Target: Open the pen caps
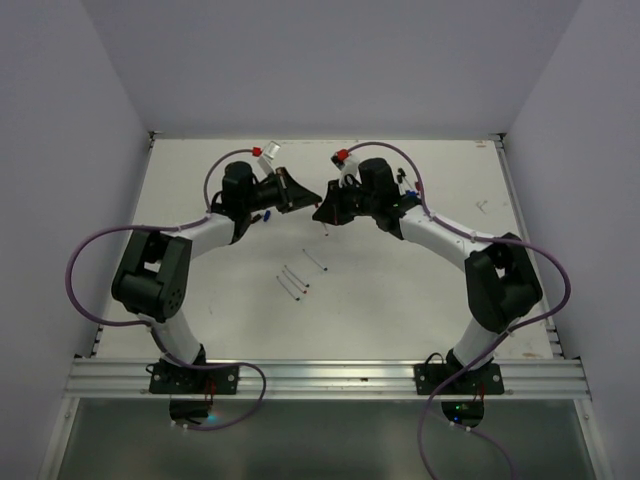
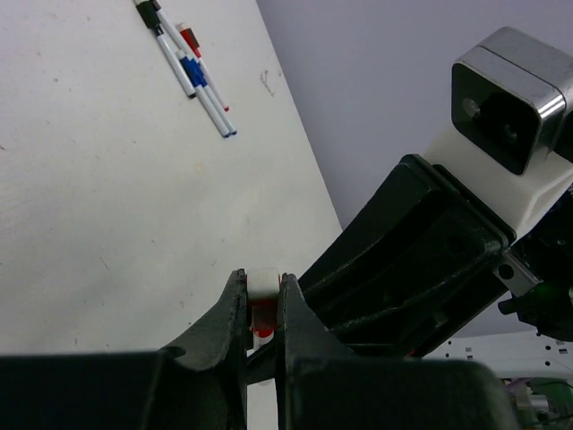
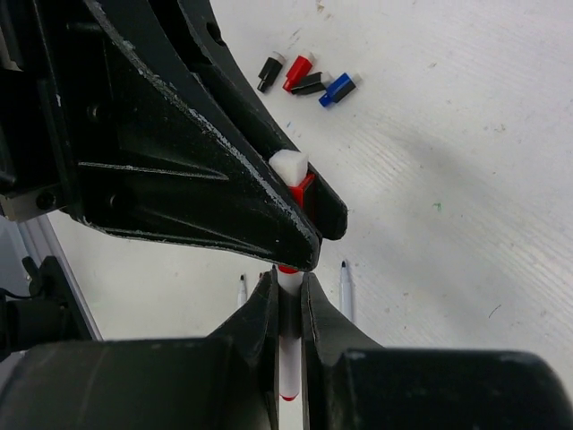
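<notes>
My left gripper [image 1: 303, 194] and right gripper [image 1: 325, 211] meet above the table's far middle. In the left wrist view the left gripper [image 2: 262, 285] is shut on a red pen cap [image 2: 260, 315] with a white end. In the right wrist view the right gripper [image 3: 287, 283] is shut on that pen's white barrel [image 3: 288, 354], straight below the red cap [image 3: 303, 186] in the left fingers [image 3: 269, 202]. Cap and barrel still look joined. Several loose caps, black [image 3: 269, 71], red [image 3: 298, 69] and blue [image 3: 338, 89], lie on the table beyond.
Several uncapped pens [image 1: 293, 283] lie in the table's middle, one more [image 1: 316, 261] to their right; two show in the right wrist view [image 3: 346, 288]. Several capped pens [image 2: 190, 73] lie together on the table by the right arm. The white table [image 1: 200, 300] has raised side rails.
</notes>
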`<state>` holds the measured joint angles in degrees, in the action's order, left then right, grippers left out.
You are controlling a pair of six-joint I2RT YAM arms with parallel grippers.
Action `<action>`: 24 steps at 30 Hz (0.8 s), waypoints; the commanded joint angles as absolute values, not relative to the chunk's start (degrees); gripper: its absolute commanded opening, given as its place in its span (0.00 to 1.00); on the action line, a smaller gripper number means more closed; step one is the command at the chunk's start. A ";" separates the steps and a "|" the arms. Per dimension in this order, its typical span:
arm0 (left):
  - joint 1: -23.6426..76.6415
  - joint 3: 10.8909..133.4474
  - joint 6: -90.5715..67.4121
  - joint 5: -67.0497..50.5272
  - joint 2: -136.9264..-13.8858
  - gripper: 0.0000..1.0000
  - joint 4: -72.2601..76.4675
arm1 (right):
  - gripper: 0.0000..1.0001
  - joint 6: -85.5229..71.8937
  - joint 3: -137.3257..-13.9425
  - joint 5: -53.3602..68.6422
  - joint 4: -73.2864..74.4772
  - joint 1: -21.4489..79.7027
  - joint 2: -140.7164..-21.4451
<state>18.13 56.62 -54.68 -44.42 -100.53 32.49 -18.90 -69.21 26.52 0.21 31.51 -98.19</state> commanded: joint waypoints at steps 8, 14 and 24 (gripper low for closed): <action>18.54 71.89 -42.46 -15.16 -97.99 0.00 0.10 | 0.00 -13.37 -69.61 0.24 4.57 40.33 -96.94; 18.55 72.60 -41.22 -4.25 -98.09 0.00 -5.44 | 0.00 -8.27 -70.84 -23.67 7.73 48.24 -100.45; 16.97 65.05 -40.69 -11.41 -94.31 0.00 6.83 | 0.00 -15.97 -64.80 -0.24 0.56 44.58 -98.80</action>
<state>21.76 67.29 -44.29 -18.15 -97.21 -7.51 -12.36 -69.52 -14.48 -2.22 47.64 -103.11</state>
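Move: The left fingers already hold the red cap and the right fingers the pen's barrel. The pen's middle lies about 2 cm back, 1 cm right of and 4 cm below the left hand. From the right hand, the cap is roughly 2 cm ahead, 1 cm left and 3 cm up; the nearest uncapped pen lies 4 cm back, 1 cm left and 16 cm down, and the loose caps some 12 cm ahead, 17 cm left and 16 cm down. The left fingers keep their pinch on the red cap and the right fingers on the barrel, as both hands carry the pen down some 4–5 cm and left 2–3 cm, after a short reach forward that partly reverses. Both wrists tip their fingers downward by about 20–25 degrees and swing them more forward, the left turning counter-clockwise, the right clockwise. ##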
